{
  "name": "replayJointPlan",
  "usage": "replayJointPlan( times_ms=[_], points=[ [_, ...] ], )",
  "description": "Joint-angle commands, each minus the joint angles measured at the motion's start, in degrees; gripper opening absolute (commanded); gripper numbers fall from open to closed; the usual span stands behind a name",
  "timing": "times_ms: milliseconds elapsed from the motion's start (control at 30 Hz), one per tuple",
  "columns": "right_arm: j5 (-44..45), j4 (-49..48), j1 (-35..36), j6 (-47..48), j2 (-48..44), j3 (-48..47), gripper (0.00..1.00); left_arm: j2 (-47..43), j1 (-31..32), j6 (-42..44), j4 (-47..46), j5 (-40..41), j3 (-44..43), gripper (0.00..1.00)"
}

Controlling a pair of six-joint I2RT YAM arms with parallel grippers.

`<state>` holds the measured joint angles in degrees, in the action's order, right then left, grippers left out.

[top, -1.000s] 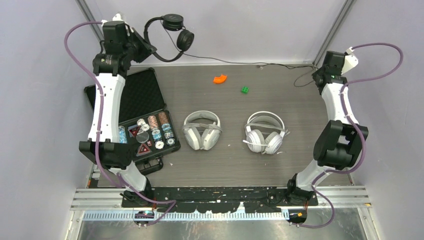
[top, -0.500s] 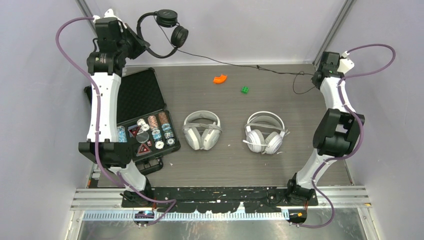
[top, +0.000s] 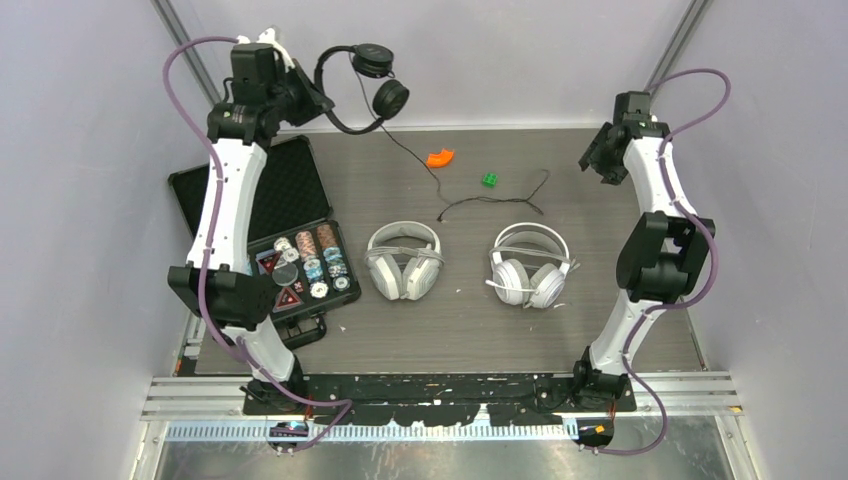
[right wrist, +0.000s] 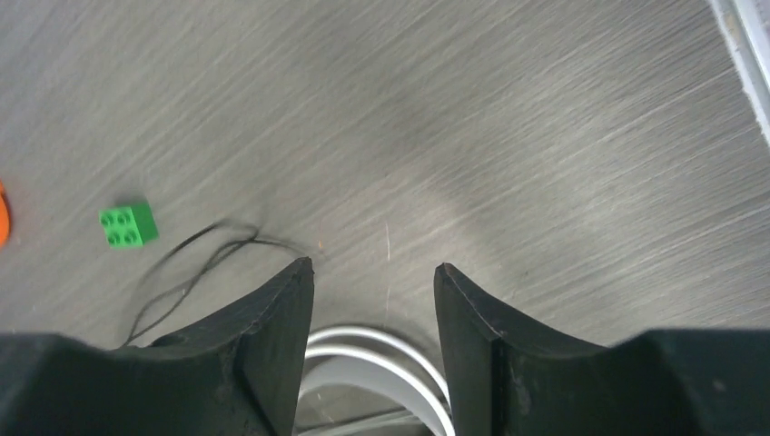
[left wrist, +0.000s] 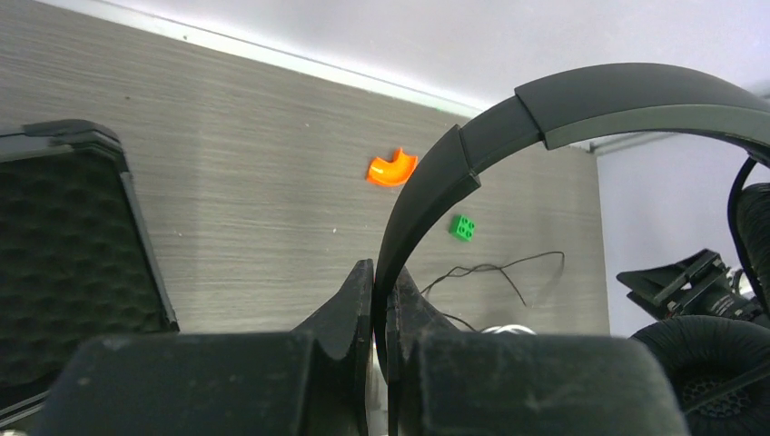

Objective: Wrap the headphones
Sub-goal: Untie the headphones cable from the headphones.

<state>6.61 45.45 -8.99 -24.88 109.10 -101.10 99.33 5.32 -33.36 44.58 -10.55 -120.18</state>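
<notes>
The small black headphones hang in the air at the back left, with my left gripper shut on their headband. In the left wrist view the fingers pinch the thin band, and one ear pad hangs at the right. Their black cable trails down and lies loose on the table. My right gripper is raised at the back right, open and empty. The pale grey headphones and the white headphones lie mid-table with their cables wound on them.
An open black case with poker chips stands at the left. An orange piece and a green brick lie toward the back, near the loose cable. Grey walls close in the table on three sides.
My right gripper opened and let go of the black cable, which dropped onto the table. The left arm swung right with the black headphones. The right arm shifted left.
</notes>
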Motion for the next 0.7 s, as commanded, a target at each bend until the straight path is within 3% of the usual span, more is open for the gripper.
replayJointPlan(
  times_ms=[0,133,233,300,500,667],
  points=[
    [-6.69,3.32,-0.72,4.92,-6.78,-1.3,0.57,-0.38,2.52,2.4,-4.32,-2.63,-0.48,0.0],
    [-17.83,-6.2,-0.07,3.59,-14.06,3.21,0.6,-0.44,3.88,2.69,-3.98,-2.67,-0.37,0.0],
    [-28.57,-25.93,2.5,1.88,-21.6,12.59,0.61,-0.67,4.46,2.84,-3.85,-2.93,-0.56,0.0],
    [-26.5,-32.42,6.23,3.67,-24.29,17.53,0.62,-0.85,4.74,2.86,-3.84,-2.97,-0.83,0.0],
    [-23.89,-31.09,20.58,4.09,-21.8,20.51,0.58,-0.89,4.79,2.85,-3.31,-2.66,-1.69,0.0],
    [-17.39,-37.67,31.19,2.16,-18.35,25.73,0.56,1.62,4.83,0.94,-3.06,-2.53,-7.82,0.0]
  ],
)
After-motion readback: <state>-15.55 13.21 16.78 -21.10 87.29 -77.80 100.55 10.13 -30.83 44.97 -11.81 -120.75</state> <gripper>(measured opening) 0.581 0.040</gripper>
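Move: The hanging stretch of the black headphones' cable, just above where it meets the table, lies roughly 38 cm to the right hand's left, 5 cm farther out and 6 cm lower. From that hand the green brick is about 19 cm left, 7 cm ahead and 15 cm down; the orange piece is 32 cm left, 13 cm ahead and equally low. From the left hand, the cable stretch is about 16 cm right, 5 cm ahead and 28 cm below; the held headphones are 8 cm right, 3 cm ahead. The left hand keeps its pinch on the black headphones' band, carrying it some 4 cm to the right before holding there. The empty right hand sweeps about 27 cm left towards the hanging cable, rising first and then dipping, and draws slightly back. Its wrist swings counter-clockwise and lifts the fingertips from steeply down towards level; its fingers stay open. ##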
